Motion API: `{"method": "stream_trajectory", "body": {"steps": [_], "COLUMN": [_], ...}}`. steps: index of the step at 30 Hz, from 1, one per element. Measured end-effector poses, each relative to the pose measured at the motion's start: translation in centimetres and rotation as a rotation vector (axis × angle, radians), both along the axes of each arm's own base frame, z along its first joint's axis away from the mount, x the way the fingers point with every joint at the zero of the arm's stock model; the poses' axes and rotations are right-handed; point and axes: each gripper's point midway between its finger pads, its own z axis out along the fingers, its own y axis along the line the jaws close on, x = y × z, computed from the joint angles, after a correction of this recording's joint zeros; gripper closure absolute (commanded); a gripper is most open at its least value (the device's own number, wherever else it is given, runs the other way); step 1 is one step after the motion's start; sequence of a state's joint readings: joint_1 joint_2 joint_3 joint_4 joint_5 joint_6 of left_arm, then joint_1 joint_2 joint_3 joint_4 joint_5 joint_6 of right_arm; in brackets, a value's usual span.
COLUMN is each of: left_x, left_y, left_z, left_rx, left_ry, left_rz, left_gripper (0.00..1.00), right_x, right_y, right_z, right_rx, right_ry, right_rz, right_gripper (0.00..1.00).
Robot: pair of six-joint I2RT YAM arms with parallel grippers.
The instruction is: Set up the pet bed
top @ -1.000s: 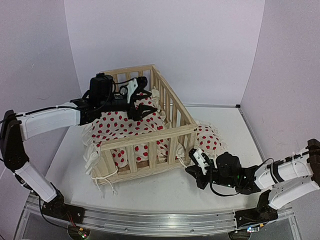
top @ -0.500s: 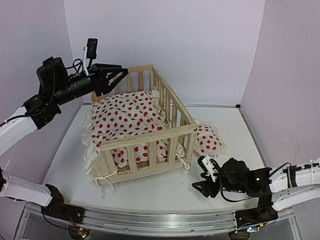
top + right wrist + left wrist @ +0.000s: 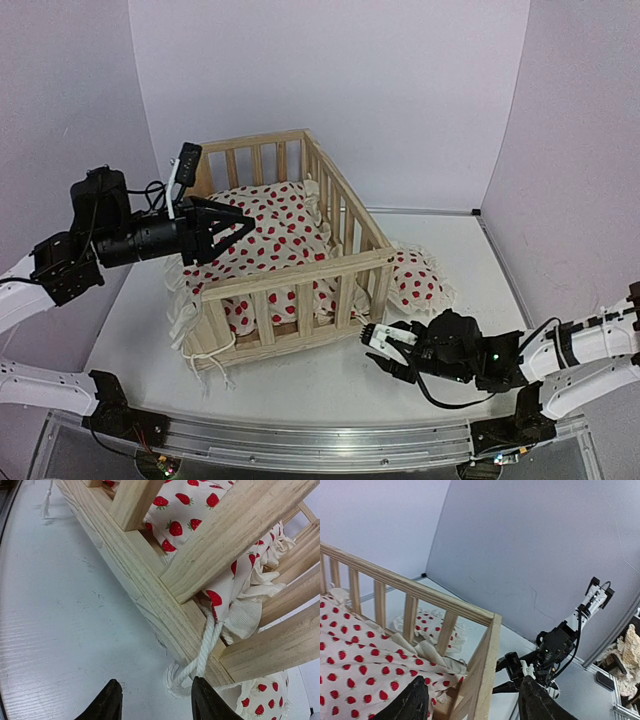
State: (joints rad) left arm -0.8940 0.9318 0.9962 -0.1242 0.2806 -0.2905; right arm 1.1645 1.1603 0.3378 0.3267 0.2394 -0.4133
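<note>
The pet bed (image 3: 300, 273), a light pine slatted frame, stands mid-table with its red-dotted white cushion (image 3: 270, 225) lying inside. My left gripper (image 3: 240, 228) hovers open over the cushion's left part, fingers pointing right, nothing between them. In the left wrist view that gripper (image 3: 472, 705) looks past the bed's corner post (image 3: 487, 670). My right gripper (image 3: 375, 347) is open, low over the table by the bed's front right corner. In the right wrist view its open fingers (image 3: 205, 700) frame a white tie string (image 3: 200, 665) that hangs over the bottom rail (image 3: 135, 575).
A small red-dotted pillow (image 3: 415, 280) lies on the table just right of the bed. More tie strings (image 3: 215, 375) trail at the bed's front left corner. Lilac walls close in the left, back and right sides.
The left gripper rose off the cushion, swung back-left, then came down over the cushion's left side. The right gripper opened, drew back, then moved toward the bed's front right corner.
</note>
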Motion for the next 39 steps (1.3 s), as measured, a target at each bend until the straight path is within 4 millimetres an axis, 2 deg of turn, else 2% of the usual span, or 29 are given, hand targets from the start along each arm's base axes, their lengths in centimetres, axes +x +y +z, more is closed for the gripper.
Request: {"method": "stream_trajectory", "body": {"steps": [4,8,12,17,30,39], "left_x": [0.6,1.8,2.8,3.2,3.1,3.2], "left_y": [3.0,4.4,4.3,4.0,4.1,3.9], "left_z": [0.9,0.9,-0.7,-2.2,-1.6,-1.6], "left_rx": [0.002,0.032,0.090,0.140,0.136,0.138], "left_ry": [-0.009,0.003,0.032,0.060,0.058,0.059], "left_rz": [0.141,0.245,0.284,0.290,0.290,0.289], "left_gripper": [0.35,0.35,0.35,0.35,0.35,0.35], "right_x": [1.3,2.3,3.2,3.5,3.8,3.8], "right_y": [0.6,1.6,2.7,2.6,2.2,1.7], "right_z": [0.5,2.0,3.1,3.1,2.1,1.4], "right_rx": [-0.013,0.006,0.016,0.007,-0.021,-0.014], "right_ry": [-0.073,-0.125,-0.165,-0.175,-0.173,-0.160], "right_rz": [-0.028,-0.048,-0.059,-0.073,-0.098,-0.116], "right_gripper": [0.63,0.72,0.79,0.81,0.80,0.94]}}
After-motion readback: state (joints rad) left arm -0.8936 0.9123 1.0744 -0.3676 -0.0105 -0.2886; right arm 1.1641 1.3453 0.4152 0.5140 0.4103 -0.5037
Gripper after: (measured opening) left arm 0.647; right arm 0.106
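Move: The right hand is low in front of the bed's near right corner. The white cord, where it comes out over the bottom rail, lies about 4 cm ahead, 2 cm left and 1 cm above it. The corner post stands some 8 cm ahead and 2 cm right, the nearest slat 6 cm ahead and 5 cm left, and the small pillow about 16 cm ahead, 11 cm right and lower. From the raised left hand the cord is roughly 25 cm right, 4 cm ahead and 27 cm down. Forward, up and a little left, the right hand goes about 5 cm in to the cord at the gap between slat and corner post, its fingers tipping up some 10 degrees, then settles a couple of centimetres down and slightly right while the half-open fingertips close and pinch the cord. The left hand, still open and empty, swings about 5 cm left and forward over the bed, turning counter-clockwise, then dips slightly and waits. ##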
